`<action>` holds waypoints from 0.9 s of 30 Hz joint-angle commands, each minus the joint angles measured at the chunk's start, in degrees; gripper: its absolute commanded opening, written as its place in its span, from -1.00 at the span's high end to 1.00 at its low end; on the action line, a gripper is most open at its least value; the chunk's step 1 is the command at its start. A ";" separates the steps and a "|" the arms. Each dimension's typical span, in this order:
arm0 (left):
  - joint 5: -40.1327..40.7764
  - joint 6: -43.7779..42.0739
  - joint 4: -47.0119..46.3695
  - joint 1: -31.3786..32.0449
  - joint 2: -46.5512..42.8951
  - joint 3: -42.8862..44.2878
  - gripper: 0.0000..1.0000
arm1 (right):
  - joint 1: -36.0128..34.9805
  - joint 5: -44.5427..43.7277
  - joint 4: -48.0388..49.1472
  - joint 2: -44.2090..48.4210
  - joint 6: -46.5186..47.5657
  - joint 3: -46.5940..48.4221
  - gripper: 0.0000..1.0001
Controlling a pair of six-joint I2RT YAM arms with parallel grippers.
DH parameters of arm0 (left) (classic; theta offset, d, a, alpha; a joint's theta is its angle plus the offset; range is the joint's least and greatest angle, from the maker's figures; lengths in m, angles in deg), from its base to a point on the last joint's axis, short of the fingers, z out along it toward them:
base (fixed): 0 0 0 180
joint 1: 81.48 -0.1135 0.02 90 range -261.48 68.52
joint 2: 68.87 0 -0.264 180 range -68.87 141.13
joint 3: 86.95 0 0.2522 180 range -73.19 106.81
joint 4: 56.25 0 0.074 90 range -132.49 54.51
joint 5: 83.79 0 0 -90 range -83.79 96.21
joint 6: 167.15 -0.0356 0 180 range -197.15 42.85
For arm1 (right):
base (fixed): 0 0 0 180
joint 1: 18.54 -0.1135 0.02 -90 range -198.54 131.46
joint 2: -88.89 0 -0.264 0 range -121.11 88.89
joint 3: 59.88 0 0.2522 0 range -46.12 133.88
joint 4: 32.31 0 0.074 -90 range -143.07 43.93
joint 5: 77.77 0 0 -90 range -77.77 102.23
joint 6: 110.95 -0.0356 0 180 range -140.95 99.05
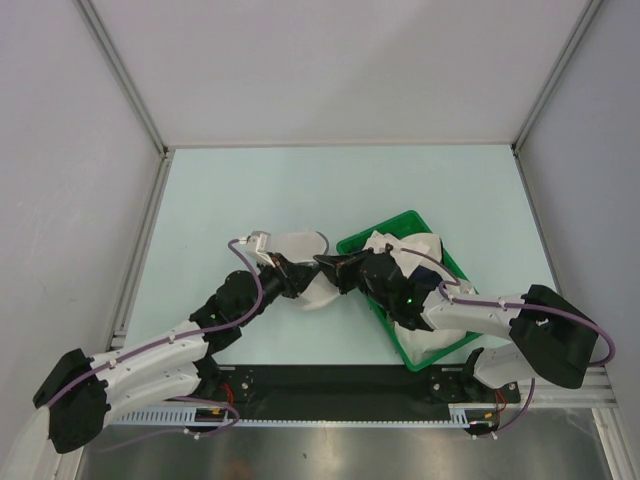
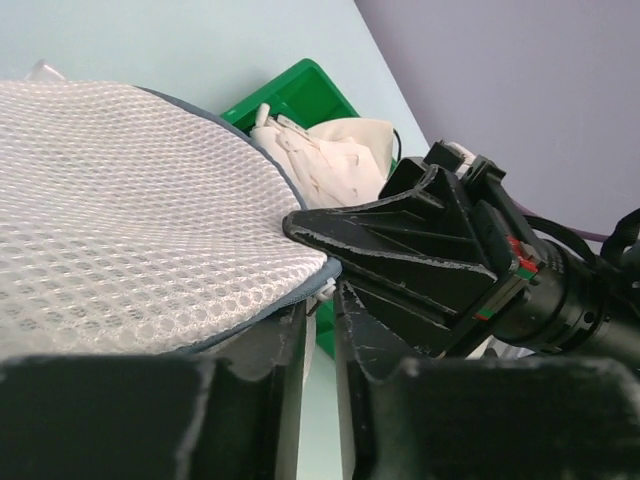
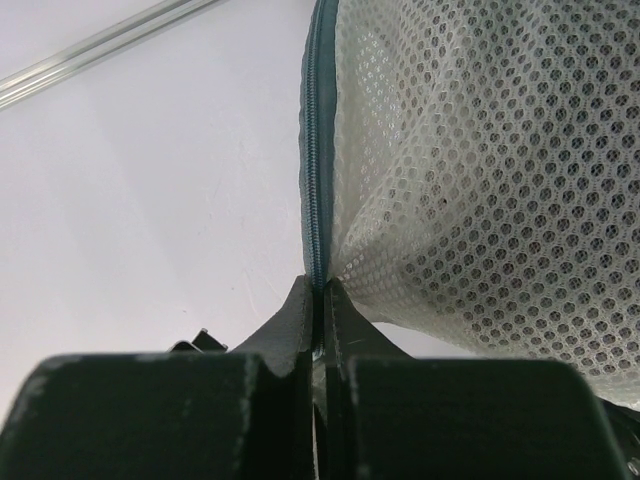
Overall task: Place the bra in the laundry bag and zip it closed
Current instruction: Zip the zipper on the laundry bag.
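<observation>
The white mesh laundry bag (image 1: 303, 246) lies just left of the green basket, between my two grippers. In the right wrist view the right gripper (image 3: 320, 290) is shut on the bag's dark zipper rim (image 3: 317, 180), with the mesh (image 3: 480, 180) bulging to its right. From the left, my left gripper (image 2: 322, 300) sits at the bag's (image 2: 120, 200) edge. Its jaws are a narrow gap apart, and a small white zipper pull (image 2: 324, 291) sits at their tips. Both grippers (image 1: 298, 272) (image 1: 332, 265) nearly meet at the bag's right edge. The bra is hidden.
A green plastic basket (image 1: 455, 262) holding white garments (image 1: 410, 250) stands right of the bag, under the right arm. The left wrist view shows its corner (image 2: 300, 90), a cloth (image 2: 340, 150) and the right gripper body (image 2: 420, 250) close ahead. White walls enclose the table.
</observation>
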 commanded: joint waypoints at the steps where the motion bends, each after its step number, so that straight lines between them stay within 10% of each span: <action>1: 2.85 1.71 0.91 -0.29 -0.54 1.64 0.70 | -1.19 0.51 1.67 0.95 0.42 1.45 1.00; 4: 2.60 2.33 3.73 -0.55 -1.15 1.91 0.99 | -1.10 0.86 2.19 1.30 1.38 0.58 1.00; 27: -11.82 4.09 24.72 -1.78 -11.17 1.99 1.00 | 21.47 37.40 5.97 -5.36 40.75 7.33 1.00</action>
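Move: The zipper pull sits right at the left hand's closing fingertips, about 1 cm ahead, level in height and sideways. From the right hand, which already pinches the zip band, the pull lies some 3 cm back, about 1 cm below and 0 cm sideways. The laundry bag's middle is roughly 3 cm ahead of the left hand, 3 cm left and 5 cm below; the green basket's middle is about 21 cm right of the left hand, 5 cm back and 14 cm lower. Left pinches the zipper pull and drags back about 4 cm; right keeps hold, turning some 30 degrees. ##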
